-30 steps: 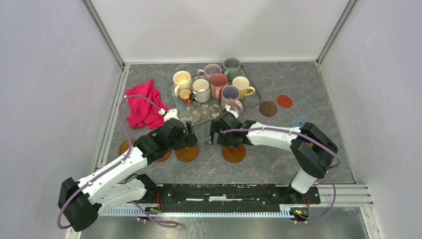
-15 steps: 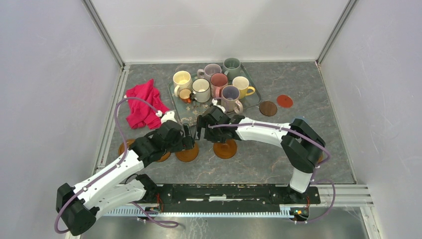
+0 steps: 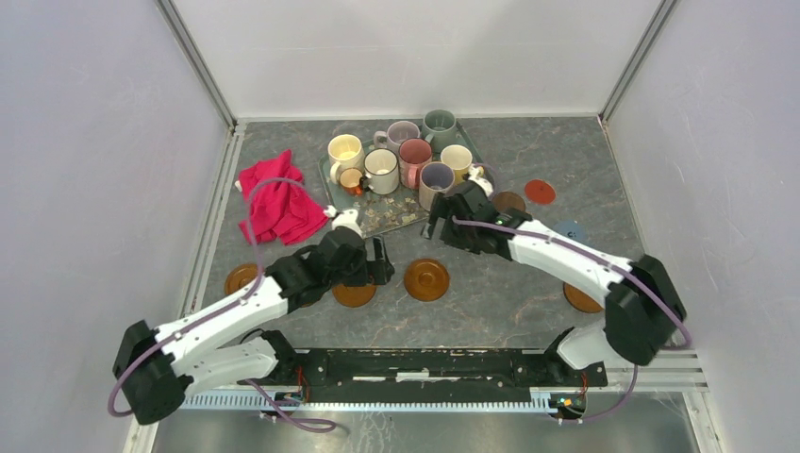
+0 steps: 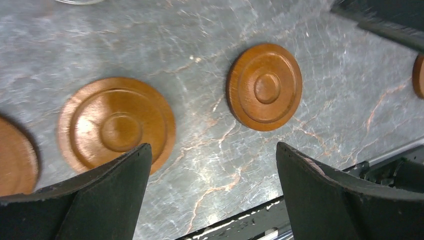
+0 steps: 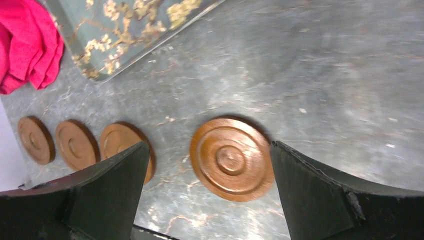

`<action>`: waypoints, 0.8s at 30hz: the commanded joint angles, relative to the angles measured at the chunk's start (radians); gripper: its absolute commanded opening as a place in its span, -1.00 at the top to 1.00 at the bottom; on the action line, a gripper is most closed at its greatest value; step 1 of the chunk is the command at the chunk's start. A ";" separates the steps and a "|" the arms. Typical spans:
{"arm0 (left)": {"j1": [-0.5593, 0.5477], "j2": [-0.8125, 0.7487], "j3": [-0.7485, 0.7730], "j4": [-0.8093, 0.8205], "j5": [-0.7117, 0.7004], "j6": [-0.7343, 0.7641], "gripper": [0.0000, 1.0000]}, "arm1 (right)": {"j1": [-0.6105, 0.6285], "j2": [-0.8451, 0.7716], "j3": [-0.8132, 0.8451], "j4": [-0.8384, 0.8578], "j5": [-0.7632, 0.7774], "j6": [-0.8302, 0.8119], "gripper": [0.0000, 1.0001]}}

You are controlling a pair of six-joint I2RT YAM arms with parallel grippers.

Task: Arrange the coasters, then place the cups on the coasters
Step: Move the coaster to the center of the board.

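Note:
Orange-brown coasters lie in a row near the front: one [image 3: 241,277] at the left, one [image 3: 355,294] partly under my left arm, one [image 3: 426,279] in the middle. Another [image 3: 582,298] lies at the front right. Dark brown [image 3: 509,201], red [image 3: 540,192] and grey-blue [image 3: 569,230] coasters lie at the right. The cups, such as cream [image 3: 345,151], white [image 3: 381,171] and pink [image 3: 414,156], stand on the tray [image 3: 396,213]. My left gripper [image 4: 212,165] hangs open over bare table between two coasters [image 4: 117,131] [image 4: 265,86]. My right gripper [image 5: 208,147] is open above the middle coaster [image 5: 231,159], holding nothing.
A red cloth [image 3: 275,203] lies left of the floral tray [image 5: 135,35]. Walls enclose the table on three sides. The arms' base rail [image 3: 425,363] runs along the near edge.
The right gripper slid an orange coaster leftward into the row, then drew back toward the tray's right end. The left gripper shifted slightly right and stays open.

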 commanded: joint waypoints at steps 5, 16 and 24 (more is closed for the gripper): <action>-0.125 0.317 0.114 0.267 0.064 0.041 -0.99 | -0.099 -0.247 -0.179 -0.071 0.166 -0.119 -0.96; -0.195 0.615 0.303 0.342 0.106 0.065 -0.99 | -0.197 -0.444 -0.300 -0.129 0.334 -0.282 -0.96; -0.211 0.722 0.340 0.342 0.146 0.059 -0.99 | -0.323 -0.479 -0.351 -0.113 0.294 -0.343 -0.96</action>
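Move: The wooden coaster the left hand goes for lies some 12 cm to its right, about 1 cm ahead, and about 11 cm below; a second coaster sits 6 cm left and 2 cm back of the hand, and the purple mug 21 cm ahead, 14 cm right. From the right hand the last coaster on the right lies roughly 35 cm right and 10 cm back, with the blue disc 31 cm right, 4 cm ahead, and the dark brown disc 16 cm right, 11 cm ahead. Sweeping right by some 16 cm and sinking about 6 cm, the open left hand comes down over the middle coaster, its wrist turning clockwise. The right hand, empty and open, clears out to the right by about 20 cm at nearly the same height, towards the last coaster, rolling its left side down some 20 degrees and turning clockwise. Neither touches anything. ##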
